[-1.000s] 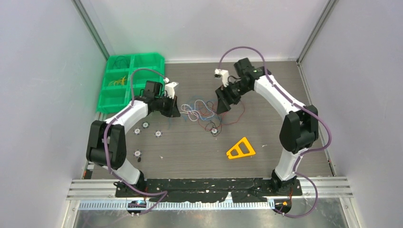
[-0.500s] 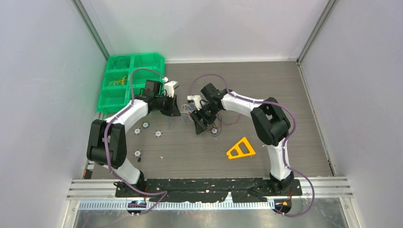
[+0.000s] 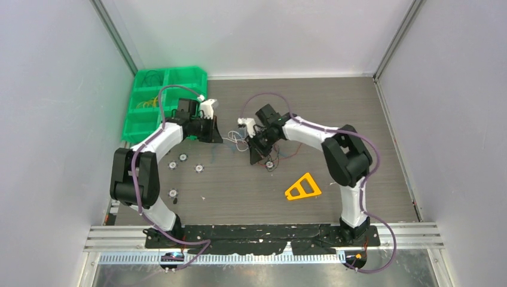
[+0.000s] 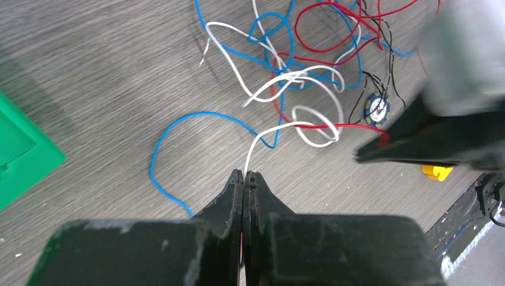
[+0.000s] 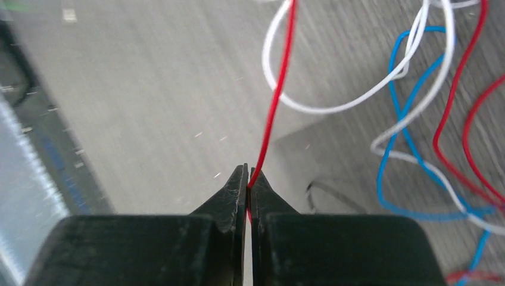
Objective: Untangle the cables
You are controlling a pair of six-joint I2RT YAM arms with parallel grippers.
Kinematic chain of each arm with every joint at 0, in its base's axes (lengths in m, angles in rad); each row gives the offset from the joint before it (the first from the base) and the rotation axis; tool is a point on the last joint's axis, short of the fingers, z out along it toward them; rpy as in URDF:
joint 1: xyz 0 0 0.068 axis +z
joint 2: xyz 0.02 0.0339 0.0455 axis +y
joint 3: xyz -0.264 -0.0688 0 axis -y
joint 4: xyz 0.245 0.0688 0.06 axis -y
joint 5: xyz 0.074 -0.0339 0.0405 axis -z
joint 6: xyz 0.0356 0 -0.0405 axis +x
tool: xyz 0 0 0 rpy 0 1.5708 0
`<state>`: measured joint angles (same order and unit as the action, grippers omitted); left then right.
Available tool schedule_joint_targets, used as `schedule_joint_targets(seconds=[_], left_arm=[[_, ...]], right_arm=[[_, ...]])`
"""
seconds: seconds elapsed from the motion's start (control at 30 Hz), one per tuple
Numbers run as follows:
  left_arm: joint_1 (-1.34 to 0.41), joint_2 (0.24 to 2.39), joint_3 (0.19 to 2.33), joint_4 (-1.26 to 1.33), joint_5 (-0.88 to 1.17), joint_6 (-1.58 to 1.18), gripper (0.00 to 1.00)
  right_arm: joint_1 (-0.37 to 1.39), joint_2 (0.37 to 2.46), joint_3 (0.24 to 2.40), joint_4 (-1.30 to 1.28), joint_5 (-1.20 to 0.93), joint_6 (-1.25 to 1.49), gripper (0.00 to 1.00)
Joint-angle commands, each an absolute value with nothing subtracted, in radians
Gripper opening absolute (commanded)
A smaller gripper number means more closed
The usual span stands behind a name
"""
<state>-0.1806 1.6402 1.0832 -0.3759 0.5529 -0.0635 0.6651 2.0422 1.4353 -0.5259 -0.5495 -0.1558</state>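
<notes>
The cables [image 3: 242,142] lie as a tangle of thin red, blue, white and black wires mid-table, between both arms. My left gripper [image 4: 245,174] is shut on a white cable [image 4: 253,145] that runs from its tips into the tangle [image 4: 298,77]. A loose blue cable [image 4: 152,161] loops on the table to its left. My right gripper [image 5: 248,173] is shut on a red cable [image 5: 271,113], which rises taut out of its tips past white and blue loops. From above, the left gripper [image 3: 214,135] and the right gripper [image 3: 255,156] stand on either side of the tangle.
A green compartment bin [image 3: 161,101] stands at the back left. Small round discs [image 3: 199,168] lie near the left arm, and another disc [image 4: 376,109] with black wires sits in the tangle. A yellow triangle [image 3: 303,187] lies front right.
The right arm swung in from the back right down to the tangle and its open jaws closed on the red cable. The left gripper shifted slightly back and left, still shut.
</notes>
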Motion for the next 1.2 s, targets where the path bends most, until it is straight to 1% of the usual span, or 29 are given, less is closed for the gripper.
schedule_joint_targets(seconds=[0.0,0.1,0.17,0.27,0.37,0.53,0.77,0.8,0.87,0.9,0.93,1.0,1.03,1.17], left_arm=[[-0.173,1.649,1.13,-0.411,0.532,-0.061,0.0],[-0.172,1.677,1.136,-0.443,0.517,-0.071,0.0],[-0.173,1.687,1.134,-0.449,0.506,-0.08,0.0],[-0.172,1.693,1.132,-0.444,0.483,-0.09,0.0],[-0.172,1.703,1.143,-0.453,0.462,-0.09,0.0],[-0.173,1.721,1.157,-0.467,0.457,-0.087,0.0],[-0.172,1.702,1.174,-0.487,0.518,-0.047,0.0],[-0.171,1.678,1.172,-0.481,0.542,-0.034,0.06],[-0.166,1.596,1.159,-0.445,0.622,-0.033,0.39],[-0.163,1.544,1.151,-0.42,0.655,-0.038,0.52],[-0.163,1.482,1.146,-0.392,0.678,-0.042,0.63],[-0.164,1.376,1.143,-0.331,0.731,-0.058,0.94],[-0.166,1.332,1.14,-0.286,0.761,-0.087,0.99],[-0.256,1.272,1.136,-0.174,0.811,-0.094,1.0]], right_arm=[[0.569,1.744,1.517,-0.587,-0.794,-0.171,0.05],[0.48,1.584,1.559,-0.546,-0.846,-0.159,0.05],[0.445,1.53,1.617,-0.542,-0.854,-0.153,0.05],[0.386,1.491,1.746,-0.553,-0.863,-0.102,0.05],[0.334,1.451,1.824,-0.515,-0.862,-0.036,0.05],[0.255,1.425,1.958,-0.412,-0.814,0.053,0.05],[0.228,1.47,2.15,-0.346,-0.764,0.119,0.05],[0.227,1.478,2.158,-0.342,-0.763,0.125,0.05],[0.227,1.488,2.173,-0.361,-0.752,0.122,0.05],[0.227,1.491,2.18,-0.371,-0.738,0.117,0.05],[0.228,1.494,2.182,-0.39,-0.735,0.113,0.05],[0.227,1.494,2.185,-0.392,-0.729,0.12,0.06],[0.227,1.494,2.187,-0.384,-0.728,0.141,0.05],[0.228,1.51,2.223,-0.295,-0.742,0.225,0.05]])
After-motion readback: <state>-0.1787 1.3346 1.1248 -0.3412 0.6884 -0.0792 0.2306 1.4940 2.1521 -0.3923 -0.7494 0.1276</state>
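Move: The red cable is already pinched in the right gripper, low over the table. The tangle it must leave lies about 7 cm ahead and 3 cm below, with a round chip some 5 cm to the right and 1 cm back, and the yellow triangle about 16 cm right and 9 cm back. From the left gripper, which already holds the white cable, the tangle is roughly 10 cm right, 4 cm ahead and 8 cm below; the green bin's middle is some 18 cm left and 13 cm ahead. Pull the red cable up and away from the tangle with the right gripper kept shut: fast, about 55 cm up and 13 cm right, swinging the fingers up some 70 degrees, then hold high. Meanwhile keep the left gripper shut on the white cable, sinking about 3 cm; once the right is nearly at the top, open wide to release the white cable and rise smartly, tilting the fingers up. ##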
